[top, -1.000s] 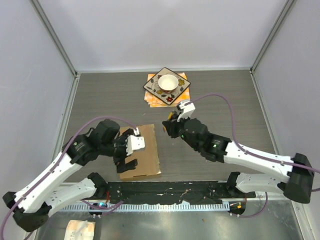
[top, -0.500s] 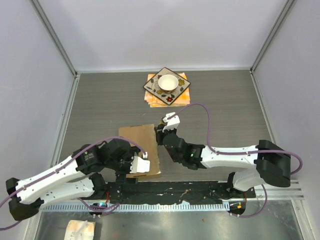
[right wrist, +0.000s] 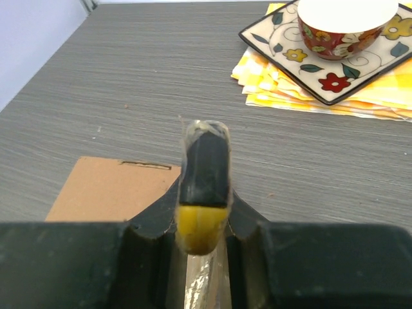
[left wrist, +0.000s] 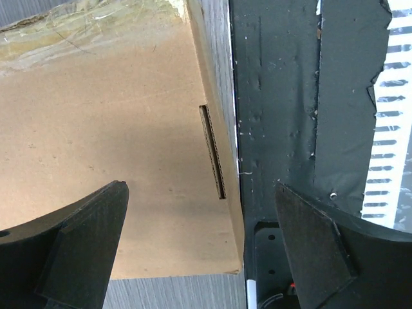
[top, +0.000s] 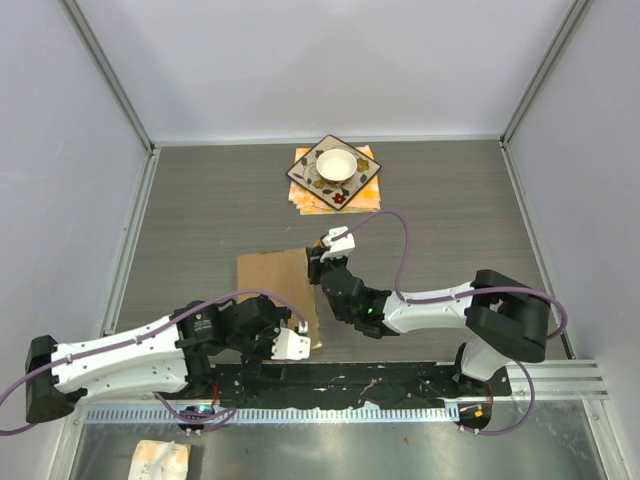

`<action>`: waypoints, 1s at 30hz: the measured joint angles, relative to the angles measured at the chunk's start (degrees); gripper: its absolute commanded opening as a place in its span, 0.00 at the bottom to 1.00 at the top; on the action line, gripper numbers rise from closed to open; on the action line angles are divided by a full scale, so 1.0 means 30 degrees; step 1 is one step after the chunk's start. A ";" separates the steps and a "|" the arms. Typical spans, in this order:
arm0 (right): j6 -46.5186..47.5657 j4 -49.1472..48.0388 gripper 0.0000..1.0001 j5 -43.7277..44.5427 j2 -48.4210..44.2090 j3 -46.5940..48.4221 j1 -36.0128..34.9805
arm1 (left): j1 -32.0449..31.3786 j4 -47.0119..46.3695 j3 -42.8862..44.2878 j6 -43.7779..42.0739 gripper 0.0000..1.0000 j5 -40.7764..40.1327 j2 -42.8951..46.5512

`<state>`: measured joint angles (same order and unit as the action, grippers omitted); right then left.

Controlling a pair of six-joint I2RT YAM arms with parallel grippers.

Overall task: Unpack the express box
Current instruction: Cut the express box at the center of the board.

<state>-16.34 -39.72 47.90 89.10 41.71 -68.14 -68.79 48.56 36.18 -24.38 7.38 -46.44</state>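
The express box point(top: 271, 276) is a flat brown cardboard box lying near the table's front edge, with clear tape along one side point(left wrist: 84, 29) and a slot cut by its edge point(left wrist: 213, 151). My left gripper point(top: 283, 338) hovers over the box's near edge, left of its middle, open wide point(left wrist: 199, 188), holding nothing. My right gripper point(top: 320, 268) is held above the table by the box's far right corner, shut on a black and yellow tool point(right wrist: 205, 183) wrapped in clear tape. A corner of the box point(right wrist: 109, 190) shows to the tool's left.
A patterned square plate point(top: 312, 180) with a white bowl point(top: 335, 163) rests on a yellow checked cloth point(top: 370, 185) at the far middle; in the right wrist view the plate point(right wrist: 283, 55) lies ahead to the right. A black base strip point(left wrist: 277, 116) borders the box's near side. Grey walls close the sides.
My left arm has drawn back toward the near edge, its gripper sliding from the box's middle to its near edge, left of the middle. My right arm has swung left and down to the box's far right corner.
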 measured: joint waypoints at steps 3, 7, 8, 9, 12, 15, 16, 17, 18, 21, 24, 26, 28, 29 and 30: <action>0.0073 -0.0765 0.01 -0.0036 0.0648 -0.0240 0.0401 | -0.0029 -0.0495 -0.0393 0.0160 1.00 -0.0430 0.0029; 0.0058 -0.1377 0.01 -0.0146 0.1209 -0.0714 0.0801 | -0.0029 -0.1297 -0.0780 0.0080 1.00 -0.1392 0.0000; 0.0044 -0.1508 0.01 -0.0168 0.1319 -0.0816 0.0882 | -0.0029 -0.1545 -0.0889 0.0058 1.00 -0.1719 -0.0036; 0.0007 -0.1639 0.01 -0.0182 0.1435 -0.0882 0.0925 | -0.0029 -0.1734 -0.0976 0.0044 1.00 -0.1960 -0.0073; -0.0058 -0.1953 0.01 -0.0313 0.1749 -0.0940 0.0954 | -0.0029 -0.2302 -0.1406 -0.0022 1.00 -0.2616 -0.0109; -0.0117 -0.2280 0.01 -0.0466 0.1931 -0.0984 0.0954 | -0.0029 -0.2594 -0.1865 -0.0058 0.98 -0.2987 -0.0102; -0.0124 -0.2331 0.01 -0.0503 0.1945 -0.0984 0.0954 | -0.0029 -0.2652 -0.1909 -0.0073 0.96 -0.3031 -0.0102; -0.0131 -0.2433 0.01 -0.0525 0.1945 -0.0984 0.0954 | -0.0029 -0.2703 -0.1923 -0.0087 0.94 -0.3096 -0.0102; -0.0131 -0.2506 0.01 -0.0539 0.1945 -0.0984 0.0954 | -0.0036 -0.2718 -0.1931 -0.0087 0.91 -0.3104 -0.0102; -0.0153 -0.2805 0.01 -0.0576 0.1967 -0.0984 0.0954 | -0.0051 -0.2936 -0.2011 -0.0124 0.85 -0.3177 -0.0109; -0.0160 -0.3060 0.01 -0.0583 0.2106 -0.0984 0.0954 | -0.0058 -0.3286 -0.2135 -0.0160 0.79 -0.3351 -0.0117; -0.0160 -0.3220 0.01 -0.0590 0.2310 -0.0976 0.0954 | -0.0058 -0.3599 -0.2222 -0.0153 0.77 -0.3519 -0.0117; -0.0160 -0.3322 0.01 -0.0597 0.2579 -0.0976 0.0954 | -0.0029 -0.3883 -0.2317 -0.0131 0.77 -0.3694 -0.0124; -0.0153 -0.3359 0.01 -0.0605 0.2725 -0.0976 0.0954 | -0.0007 -0.3978 -0.2331 -0.0109 0.77 -0.3759 -0.0153; -0.0153 -0.3439 0.01 -0.0597 0.2863 -0.0976 0.0954 | 0.0029 -0.4036 -0.2339 -0.0102 0.77 -0.3774 -0.0189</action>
<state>-16.80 -50.04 46.11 97.69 38.79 -65.28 -68.71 36.45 29.17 -24.69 -3.95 -47.00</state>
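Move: The left hand, open, straddles the near end of the express box, the box's middle lying about 12 cm straight ahead and 5 cm lower. From the knife-holding right hand, the box's middle is about 9 cm back, 10 cm left and 13 cm below, while the middle of its taped right edge is some 9 cm back and 1 cm left, about 12 cm below. The plate with the bowl stands roughly 28 cm ahead, 5 cm to the right and 14 cm below. The left hand pushes forward about 4 cm and sinks some 2 cm, its fingers swinging forward about 10 degrees and closing by roughly a quarter, so that the back finger comes up against the box's near end and the front finger presses on its top. Meanwhile the right hand keeps its grip on the knife and lowers it some 4.5 cm towards the far part of the box's taped right edge, easing forward nearly 2 cm early on and pausing in the descent before sinking again, with hardly any wrist turn. ##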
